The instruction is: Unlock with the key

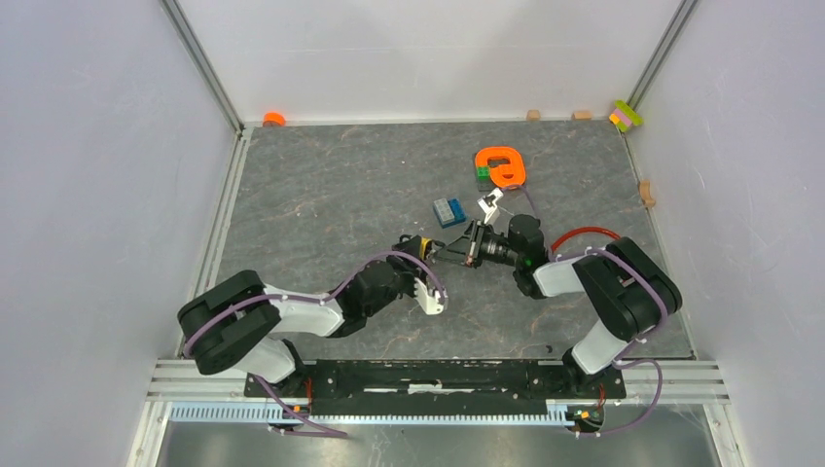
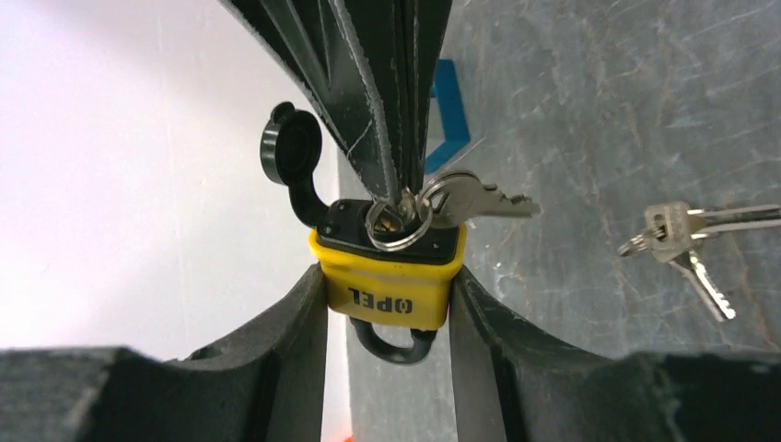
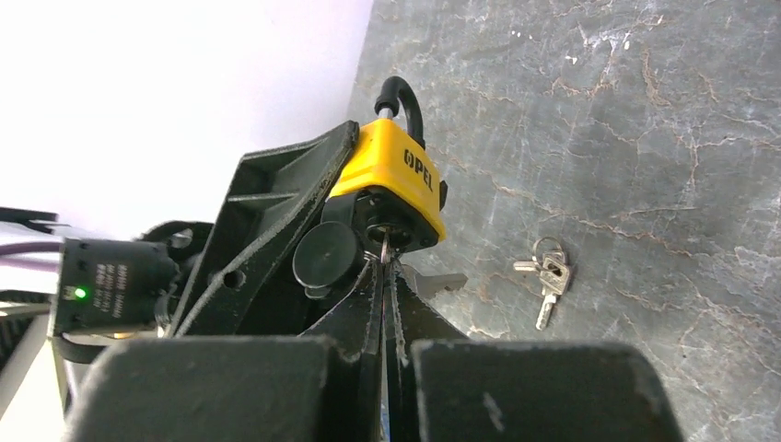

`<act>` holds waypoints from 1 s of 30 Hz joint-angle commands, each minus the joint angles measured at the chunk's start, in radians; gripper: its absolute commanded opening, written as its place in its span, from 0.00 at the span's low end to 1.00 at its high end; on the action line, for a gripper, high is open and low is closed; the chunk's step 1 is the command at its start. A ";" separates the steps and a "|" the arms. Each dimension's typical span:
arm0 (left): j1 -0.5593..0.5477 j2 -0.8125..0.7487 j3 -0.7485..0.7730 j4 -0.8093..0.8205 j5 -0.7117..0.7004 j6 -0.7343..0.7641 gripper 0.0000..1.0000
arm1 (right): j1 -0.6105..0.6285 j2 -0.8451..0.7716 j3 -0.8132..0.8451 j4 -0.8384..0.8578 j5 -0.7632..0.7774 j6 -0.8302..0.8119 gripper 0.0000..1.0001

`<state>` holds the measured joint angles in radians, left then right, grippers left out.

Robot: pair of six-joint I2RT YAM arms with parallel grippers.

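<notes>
A small yellow padlock (image 2: 391, 285) with a black shackle is clamped by its sides between my left gripper's (image 2: 389, 299) fingers, keyhole end facing away from the wrist. Its black dust cap (image 2: 290, 147) hangs open. My right gripper (image 3: 385, 260) is shut on the key at the keyhole. The blade is hidden by the fingers. Only its ring (image 2: 398, 226) and a spare key (image 2: 479, 198) dangling from it show. In the top view both grippers meet mid-table at the padlock (image 1: 425, 248), with the right gripper (image 1: 449, 251) coming from the right.
A second key bunch (image 2: 686, 239) lies loose on the grey tabletop close by, also seen as key bunch (image 3: 550, 274). Behind the grippers sit a blue block (image 1: 448, 211), an orange holder (image 1: 501, 165) and a green block (image 1: 483, 173). A purple cable (image 1: 584, 233) arcs over the right arm.
</notes>
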<state>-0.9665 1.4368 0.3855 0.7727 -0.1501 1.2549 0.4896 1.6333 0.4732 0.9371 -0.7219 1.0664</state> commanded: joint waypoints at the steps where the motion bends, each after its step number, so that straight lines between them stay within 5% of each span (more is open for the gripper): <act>1: -0.036 0.039 0.011 0.344 -0.058 0.165 0.02 | -0.006 0.039 -0.029 0.200 -0.046 0.173 0.00; 6: -0.053 0.115 0.009 0.469 -0.092 0.254 0.02 | -0.024 0.092 -0.035 0.305 -0.055 0.278 0.00; 13: -0.057 0.103 0.023 0.396 -0.114 0.213 0.02 | -0.032 0.115 -0.006 0.336 -0.092 0.275 0.00; 22: -0.008 -0.049 0.126 -0.105 -0.058 -0.094 0.02 | -0.062 -0.043 0.193 -0.484 -0.065 -0.556 0.10; 27: 0.056 -0.105 0.241 -0.438 0.088 -0.302 0.02 | -0.062 -0.102 0.263 -0.650 -0.050 -0.758 0.15; 30: 0.090 -0.121 0.297 -0.553 0.170 -0.375 0.02 | -0.062 -0.109 0.339 -0.751 -0.094 -0.850 0.33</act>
<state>-0.9180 1.3796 0.5785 0.3874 -0.1268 1.0702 0.4362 1.5509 0.7136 0.4049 -0.8082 0.4610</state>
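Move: The left hand still grips the yellow padlock. The key in its keyhole, pinched in the right hand's shut fingers, lies about 3 cm to the left hand's right and 1 cm ahead, level with it. From the right hand the padlock is some 3 cm left and 1 cm ahead, level. The loose keys lie 6 cm back, 4 cm left and 11 cm below the right hand; the blue-grey brick 8 cm ahead, 2 cm right and 11 cm below. Rolling clockwise along its own fingers by some 10 degrees, the right hand goes on twisting the pinched key while the left hand rolls the padlock the opposite way about as far. Then the right fingers part a little, letting go of the key, and that hand rolls back about 35 degrees, drifting forward and right, roughly 3 cm altogether. The left hand keeps its grip, easing forward and up and rolling back too. ##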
